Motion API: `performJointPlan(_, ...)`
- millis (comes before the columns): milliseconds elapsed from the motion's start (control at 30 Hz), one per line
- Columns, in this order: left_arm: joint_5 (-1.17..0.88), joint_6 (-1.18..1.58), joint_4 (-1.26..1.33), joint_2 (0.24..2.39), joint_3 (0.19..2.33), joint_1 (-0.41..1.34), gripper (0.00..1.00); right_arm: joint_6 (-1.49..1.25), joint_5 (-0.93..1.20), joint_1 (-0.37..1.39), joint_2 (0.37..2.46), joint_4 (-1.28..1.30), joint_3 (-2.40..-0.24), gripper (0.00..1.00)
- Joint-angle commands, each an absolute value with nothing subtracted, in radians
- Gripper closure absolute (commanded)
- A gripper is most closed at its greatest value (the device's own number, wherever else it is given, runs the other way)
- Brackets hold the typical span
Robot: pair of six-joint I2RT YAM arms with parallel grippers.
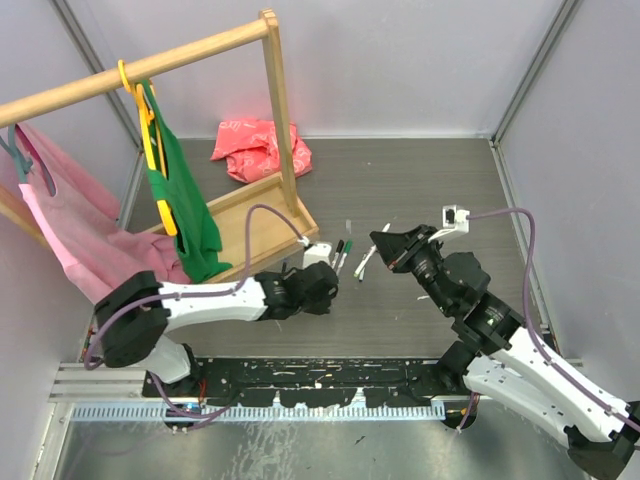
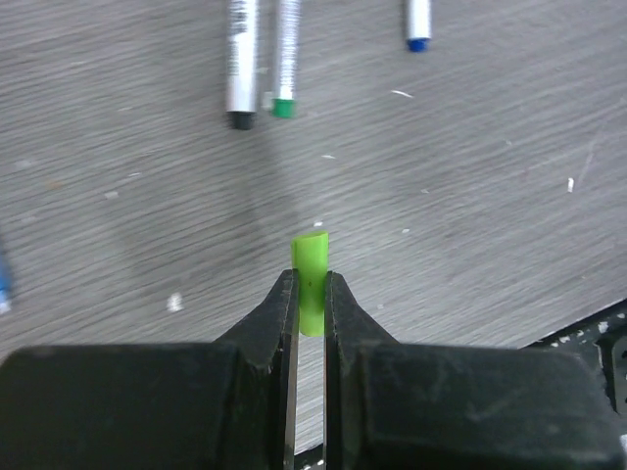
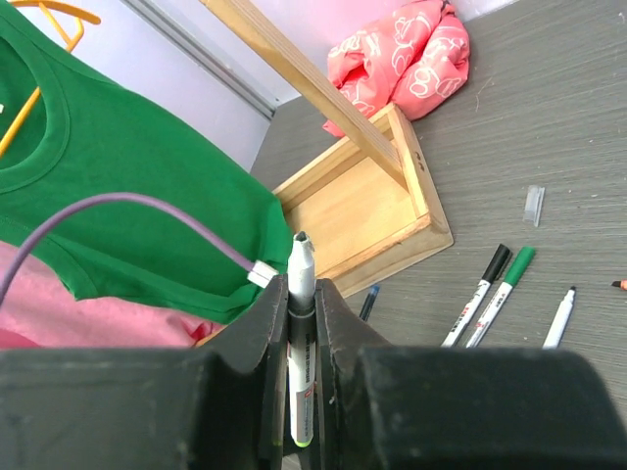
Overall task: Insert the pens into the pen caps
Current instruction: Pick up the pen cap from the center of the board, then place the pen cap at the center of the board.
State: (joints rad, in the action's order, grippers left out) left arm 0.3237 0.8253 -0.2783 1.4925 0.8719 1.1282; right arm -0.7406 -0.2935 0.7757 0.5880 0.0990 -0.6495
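Observation:
My left gripper (image 2: 311, 294) is shut on a short light-green pen cap (image 2: 313, 259), held upright just above the table. Beyond it lie three pens: one with a black end (image 2: 241, 69), one with a green end (image 2: 286, 59) and one with a blue end (image 2: 417, 24). My right gripper (image 3: 301, 289) is shut on a white pen (image 3: 301, 372) with a bare grey tip pointing forward and a light-green rear end. In the top view the left gripper (image 1: 325, 283) and right gripper (image 1: 385, 245) face each other across the loose pens (image 1: 342, 253).
A wooden rack's base tray (image 1: 255, 225) stands just behind the left gripper, with a green shirt (image 1: 185, 200) on a yellow hanger and a pink garment (image 1: 70, 230). A pink cloth (image 1: 262, 145) lies at the back. A small clear cap (image 3: 533, 204) lies near the pens.

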Motion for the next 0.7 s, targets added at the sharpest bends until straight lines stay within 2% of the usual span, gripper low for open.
performJointPlan(0, 0.248, 0.768, -0.181, 1.601, 0.982, 1.164, 1.00, -0.718, -0.342, 0.775, 0.544, 0.057, -0.642, 1.00)
performJointPlan(367, 0.176, 0.761, -0.220, 1.848, 1.182, 1.207, 1.00, -0.693, -0.388, 0.775, 0.439, 0.078, -0.628, 1.00)
performJointPlan(667, 0.146, 0.784, -0.214, 1.941, 1.218, 1.209, 0.85, -0.639, -0.432, 0.775, 0.322, 0.085, -0.612, 1.00)
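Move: The left gripper, already holding the lime-green pen cap, is bound for a bare spot on the board about 10 cm to its right, 2 cm back and 5 cm below. From this gripper, the black pen lies roughly 13 cm ahead and 3 cm right, the green pen 13 cm ahead and 5 cm right, and the white pen 15 cm ahead and 11 cm right. From the right gripper the spot is about 10 cm back, straight below by some 28 cm. Bring the left gripper right about 10 cm and down some 4 cm, passing in front of the near ends of the pens towards the bare board, easing off at the end and turning roughly 10 degrees clockwise. Keep the cap pinched. Meanwhile draw the right gripper off to the right, rising and backing slightly, still gripping its pen as the fingers tip upward. ##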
